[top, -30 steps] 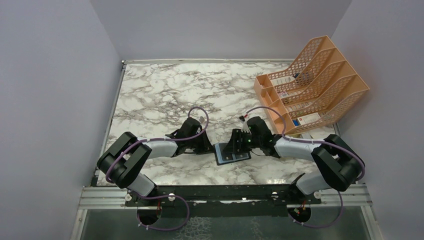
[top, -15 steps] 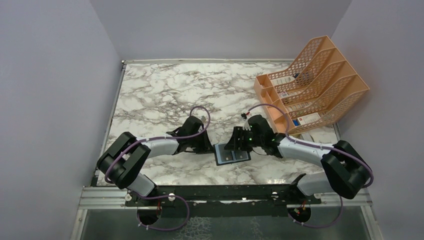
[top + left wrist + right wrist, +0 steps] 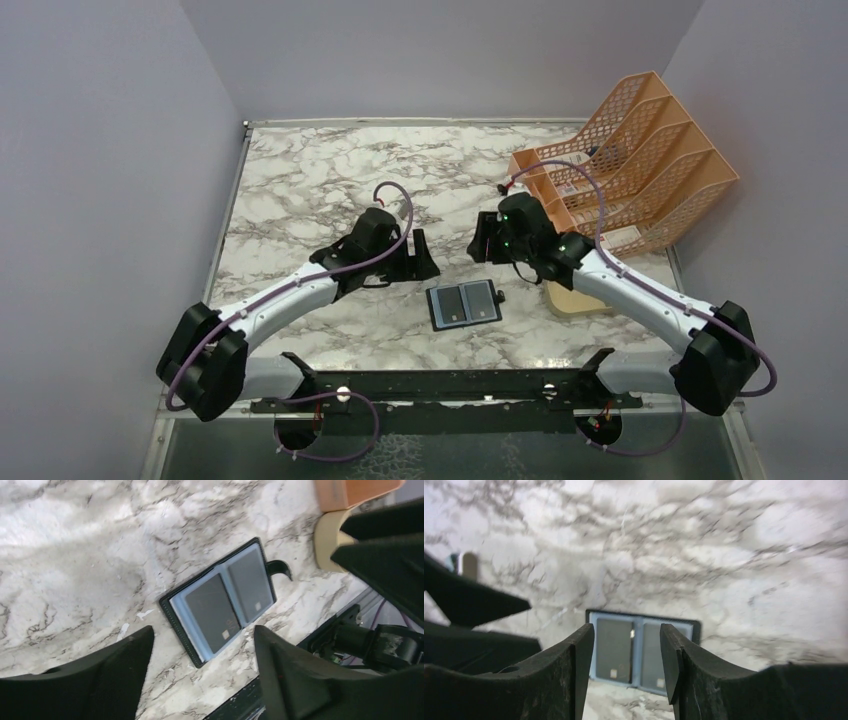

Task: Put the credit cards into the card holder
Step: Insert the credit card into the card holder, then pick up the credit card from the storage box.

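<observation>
The black card holder (image 3: 463, 304) lies open and flat on the marble table near the front edge, its snap tab (image 3: 280, 569) sticking out to the right. Two grey credit cards (image 3: 450, 306) (image 3: 482, 300) sit side by side in its pale blue sleeves; they also show in the left wrist view (image 3: 212, 612) and the right wrist view (image 3: 614, 650). My left gripper (image 3: 425, 258) hovers open above and left of the holder, holding nothing. My right gripper (image 3: 483, 247) hangs open just behind the holder, also with nothing between its fingers (image 3: 586, 635).
An orange mesh file rack (image 3: 625, 170) with white boxes stands at the back right. A tan oval dish (image 3: 575, 298) sits right of the holder, under my right forearm. The black base rail (image 3: 450, 385) runs along the front edge.
Both grippers have lifted off the card holder and drawn back from it. The left gripper has gone from shut to open. The holder now lies uncovered.
</observation>
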Motion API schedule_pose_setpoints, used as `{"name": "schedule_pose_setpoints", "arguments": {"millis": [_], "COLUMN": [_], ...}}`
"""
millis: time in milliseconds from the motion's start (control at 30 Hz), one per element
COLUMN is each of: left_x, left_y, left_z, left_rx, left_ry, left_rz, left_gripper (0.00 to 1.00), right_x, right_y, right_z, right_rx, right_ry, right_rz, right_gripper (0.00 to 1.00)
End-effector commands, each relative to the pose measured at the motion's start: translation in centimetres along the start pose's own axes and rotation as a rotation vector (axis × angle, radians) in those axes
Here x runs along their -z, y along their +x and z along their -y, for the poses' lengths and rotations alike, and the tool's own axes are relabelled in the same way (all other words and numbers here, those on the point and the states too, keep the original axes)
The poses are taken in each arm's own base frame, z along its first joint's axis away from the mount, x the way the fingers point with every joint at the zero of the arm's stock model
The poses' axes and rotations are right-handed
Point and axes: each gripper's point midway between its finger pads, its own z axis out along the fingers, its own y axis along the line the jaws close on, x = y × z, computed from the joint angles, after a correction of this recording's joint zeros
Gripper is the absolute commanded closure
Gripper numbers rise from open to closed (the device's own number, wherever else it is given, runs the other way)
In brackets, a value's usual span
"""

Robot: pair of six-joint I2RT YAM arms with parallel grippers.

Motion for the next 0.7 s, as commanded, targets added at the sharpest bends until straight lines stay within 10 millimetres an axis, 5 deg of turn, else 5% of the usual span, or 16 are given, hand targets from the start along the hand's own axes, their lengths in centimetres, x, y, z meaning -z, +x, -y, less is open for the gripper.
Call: {"name": "schedule_pose_setpoints", "arguments": {"millis": [0,67,300,500,667], "left_x": [2.3,3.2,5.3,7.0,8.3], "left_y": [-1.6,-1.6,-0.8,-0.3,-0.6], "left_z": [1.2,1.8,1.5,0.5,0.0], "left_rx": [-0.119,-0.151,-0.257,-0.345,-0.389], "left_ry": [0.008,0.027,0.024,-0.009,-0.030], "left_rz": [0.038,0.033,0.011,0.001,0.056], "left_gripper": [0.15,0.02,0.01,0.01,0.01], "right_x": [2.7,4.2,8.8,10.2,11.2], "right_y": [-4.6,-7.2,-11.8,-10.9,-7.9], "right_z": [4.2,5.7,11.1,13.6,16.8], "right_rx": [0.154,0.205,0.541,0.731,0.786], "right_ry": [0.308,0.432,0.838,0.895,0.925], "right_rz": [0.105,0.170,0.238,0.120,-0.055], "right_gripper": [0.48,0.48,0.48,0.48,0.47]}}
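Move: The cream tray with the card stack lies about 20 cm to the right of the empty right hand, some 5 cm back and 10 cm below. The open card holder is 7 cm back, 4 cm left and 11 cm below that hand; the peach organizer's middle is roughly 17 cm ahead, 25 cm right and 6 cm lower. From the left hand, the card holder lies about 5 cm back, 7 cm right and 9 cm below. The card holder is left lying untouched between the hands as the right hand, still half open, sweeps about 17 cm right towards the tray side, first also climbing and reaching forward, then easing slightly back and down, while it rolls some 60 degrees so the fingers swing from pointing left to right. The left hand rises, then draws left and back from the holder, opening fully. ##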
